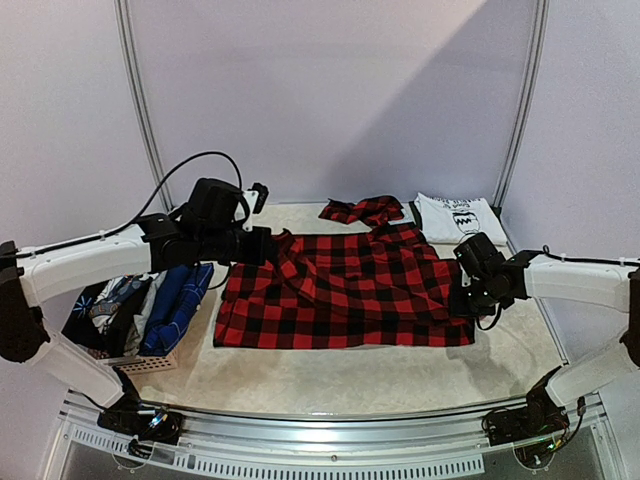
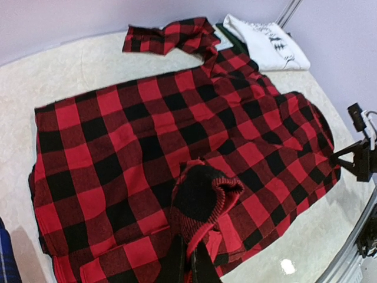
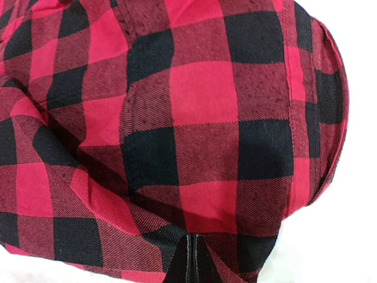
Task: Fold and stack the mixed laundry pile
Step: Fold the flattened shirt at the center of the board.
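A red-black plaid shirt [image 1: 345, 290] lies spread flat across the middle of the table, one sleeve [image 1: 362, 210] flung out at the back. My left gripper [image 1: 268, 247] is at its left back edge, shut on a lifted bunch of the plaid cloth [image 2: 203, 194]; the jaws [image 2: 193, 262] pinch it tight. At the shirt's right front edge is my right gripper [image 1: 465, 300], and its fingers [image 3: 193, 256] are shut together on a fold of the same shirt [image 3: 194, 106]. The rest of the mixed laundry pile [image 1: 175, 300], blue plaid and navy pieces, sits to the left.
A folded white T-shirt with dark print [image 1: 455, 215] lies at the back right, just past the shirt's collar. The small woven basket [image 1: 140, 362] holds the loose garments at the left. A metal rail [image 1: 320, 430] runs along the near table edge.
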Available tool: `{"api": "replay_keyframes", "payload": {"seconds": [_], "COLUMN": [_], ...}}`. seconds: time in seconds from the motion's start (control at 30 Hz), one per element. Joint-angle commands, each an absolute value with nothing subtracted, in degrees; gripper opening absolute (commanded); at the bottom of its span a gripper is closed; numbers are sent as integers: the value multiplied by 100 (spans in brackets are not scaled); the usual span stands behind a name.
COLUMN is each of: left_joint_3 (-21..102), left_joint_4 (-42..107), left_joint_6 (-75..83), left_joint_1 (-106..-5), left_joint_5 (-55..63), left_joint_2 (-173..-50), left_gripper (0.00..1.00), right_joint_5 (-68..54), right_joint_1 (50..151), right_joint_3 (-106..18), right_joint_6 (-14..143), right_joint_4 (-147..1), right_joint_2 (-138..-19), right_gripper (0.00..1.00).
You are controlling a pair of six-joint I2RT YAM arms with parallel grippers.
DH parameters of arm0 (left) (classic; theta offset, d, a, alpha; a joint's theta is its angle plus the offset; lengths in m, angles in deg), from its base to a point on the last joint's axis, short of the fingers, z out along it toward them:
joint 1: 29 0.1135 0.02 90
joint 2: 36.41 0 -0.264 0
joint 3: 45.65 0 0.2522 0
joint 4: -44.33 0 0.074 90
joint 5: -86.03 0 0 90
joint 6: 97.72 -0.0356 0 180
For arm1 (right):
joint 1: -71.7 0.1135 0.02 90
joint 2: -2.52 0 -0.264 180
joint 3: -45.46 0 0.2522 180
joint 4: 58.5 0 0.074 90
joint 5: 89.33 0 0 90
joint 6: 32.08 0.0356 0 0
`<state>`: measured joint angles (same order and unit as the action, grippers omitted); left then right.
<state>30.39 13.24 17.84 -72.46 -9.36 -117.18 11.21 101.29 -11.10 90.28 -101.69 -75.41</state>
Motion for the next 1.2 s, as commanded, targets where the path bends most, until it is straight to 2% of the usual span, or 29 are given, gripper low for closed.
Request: {"api": "replay_keyframes", "payload": {"seconds": [0.0,0.5,0.73,0.87,0.97,1.07,1.17], "left_joint_3": [2639,1172,810,832,950,1227,1555], "left_joint_4": [1270,2275,2635,2519,2308,2001,1736], "left_joint_6": [1970,2114,2206,2206,2159,2037,1908], "left_joint_1": [-7337,-7342,-7347,-7440,-7615,-7798,-7989], "left_joint_5": [-1030,-1692,-2113,-2456,-2934,-3248,-3416], "left_joint_2": [-11659,-11618,-11717,-11656,-11427,-11327,-11386], "left_gripper": [0,0,5,29,48,53,52], "right_joint_5": [1271,1256,999,698,216,129,161], "right_joint_1": [10088,10042,10039,10043,10051,10059,10075], "right_joint_3": [-1091,-1278,-1242,-1333,-1400,-1523,-1692], "right_joint_6": [9129,9098,9070,8961,8804,8757,8730], "right_joint_4": [-10339,-10096,-10039,-9998,-9875,-9896,-9995], "right_joint_2": [-7645,-8549,-8491,-8283,-7994,-7652,-7372], "right_gripper": [0,0,8,16,27,44,49]}}
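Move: From my left hand, which holds the sleeve end up, its laying spot on the plaid shirt's near left part is about 19 cm below, 3 back and 5 left; the shirt's middle is 6 ahead and 14 right, the laundry basket 5 back and 29 left. My right hand pinches the shirt's near right corner; its laying spot is some 5 cm below, level ahead, 1 cm right. The white folded shirt lies about 36 ahead, 5 right. I lower the sleeve end about 12 cm with my left hand, easing left by 6 cm and slightly back, then open the fingers half and begin to lift. My right hand sets its pinched corner straight down about 4 cm, opens the fingers, and comes free upward some 4 cm, drifting left over the shirt. ##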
